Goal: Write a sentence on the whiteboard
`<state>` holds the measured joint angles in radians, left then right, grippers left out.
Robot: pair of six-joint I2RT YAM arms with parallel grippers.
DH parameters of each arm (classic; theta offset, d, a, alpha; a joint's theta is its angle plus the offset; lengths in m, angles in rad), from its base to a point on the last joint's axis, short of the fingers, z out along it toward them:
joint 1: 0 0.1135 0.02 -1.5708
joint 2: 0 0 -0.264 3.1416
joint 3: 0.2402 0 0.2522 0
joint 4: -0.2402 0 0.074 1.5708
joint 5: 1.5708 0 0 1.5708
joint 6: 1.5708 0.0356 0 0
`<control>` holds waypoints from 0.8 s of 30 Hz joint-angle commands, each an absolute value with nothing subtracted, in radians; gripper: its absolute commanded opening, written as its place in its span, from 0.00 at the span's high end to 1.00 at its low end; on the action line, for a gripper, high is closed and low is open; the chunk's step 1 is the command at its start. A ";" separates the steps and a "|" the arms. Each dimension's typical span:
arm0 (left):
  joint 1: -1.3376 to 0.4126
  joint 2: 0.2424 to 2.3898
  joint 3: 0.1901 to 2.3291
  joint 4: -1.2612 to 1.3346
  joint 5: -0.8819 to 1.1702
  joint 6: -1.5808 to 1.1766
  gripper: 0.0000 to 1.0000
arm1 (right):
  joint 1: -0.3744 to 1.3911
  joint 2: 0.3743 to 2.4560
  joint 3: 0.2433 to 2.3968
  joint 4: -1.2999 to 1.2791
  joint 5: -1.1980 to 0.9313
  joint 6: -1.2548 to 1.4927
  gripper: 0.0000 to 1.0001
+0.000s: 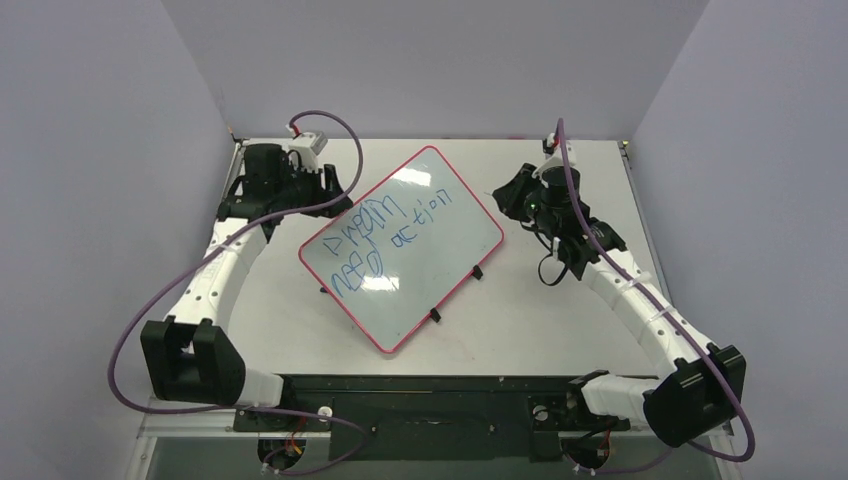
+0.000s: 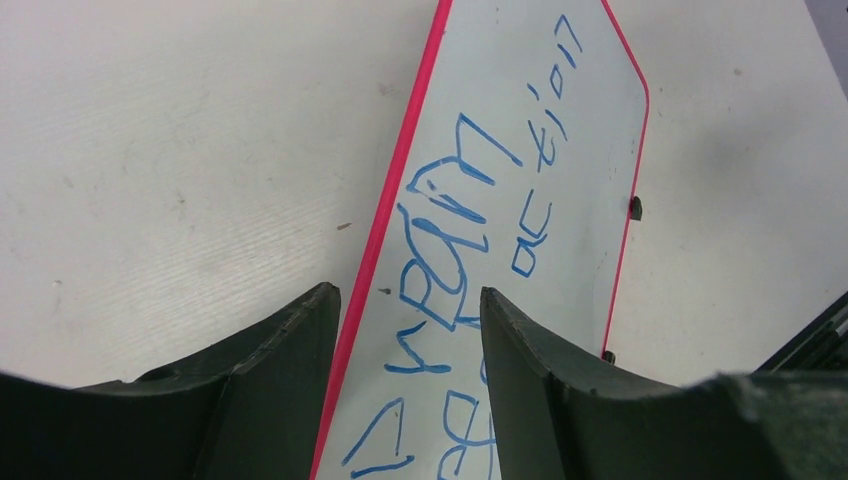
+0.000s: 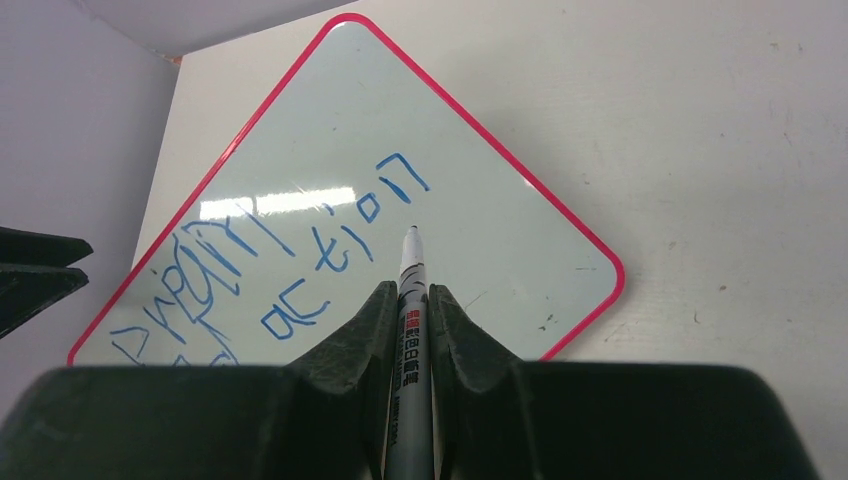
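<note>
The whiteboard point(image 1: 440, 275), white with a thin red rim, lies turned diagonally on the table between my arms. Blue wobbly words of the sentence point(image 1: 385, 235) run across its left half in rows. My left gripper point(image 1: 338, 188) hovers at the board's far-left edge. In the left wrist view it point(image 2: 410, 295) is open, its fingers straddling the red rim with nothing between them, above the sentence point(image 2: 450, 230). My right gripper point(image 1: 510, 197) is off the board's right corner. It point(image 3: 408, 292) is shut on a grey marker point(image 3: 411, 262), whose tip points at the board near the last word point(image 3: 345, 240).
Two small black clips point(image 1: 478, 272) sit on the board's near-right edge. Bare white table point(image 1: 560, 320) surrounds the board. Purple walls close in the back and both sides. A black rail point(image 1: 420, 400) with the arm bases runs along the near edge.
</note>
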<state>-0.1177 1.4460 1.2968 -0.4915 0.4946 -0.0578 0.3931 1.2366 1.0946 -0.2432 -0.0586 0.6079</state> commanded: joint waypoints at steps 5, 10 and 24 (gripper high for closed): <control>-0.024 1.233 1.111 -0.290 0.514 -0.257 0.45 | 0.434 1.149 1.059 -0.242 -0.085 0.542 1.00; 0.036 1.165 1.002 -0.205 0.482 -0.315 0.38 | 0.460 1.128 1.038 -0.255 -0.068 0.530 1.00; 0.147 1.135 0.793 0.089 0.649 -0.466 0.27 | 0.542 1.124 1.041 -0.289 -0.011 0.496 1.00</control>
<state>0.1215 1.1484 0.7803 -0.0021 0.5819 -0.4339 0.5259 1.1526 1.0355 -0.2966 -0.0402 0.5251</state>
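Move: The whiteboard's left corner lies about 10 cm to my left hand's left, 4 cm back and 8 below; "Dream" is level with this hand, 4 cm right and 9 down. My right hand holds the pen; the board's middle is some 20 cm to its left, 3 back and 16 below. From it, "action" is about 17 cm left and 3 ahead; the upper black clip is 5 cm left, 6 back and well below. I swing my left hand about 6 cm left and a little back along the board's upper-left edge towards its left corner, rising slightly, then sinking, while the fingers open wider and the wrist rolls left side down and turns counter-clockwise. Meanwhile I draw my right hand some 4.5 cm back and 3 left, still gripping the pen, bringing its tip in over the board's right part. ##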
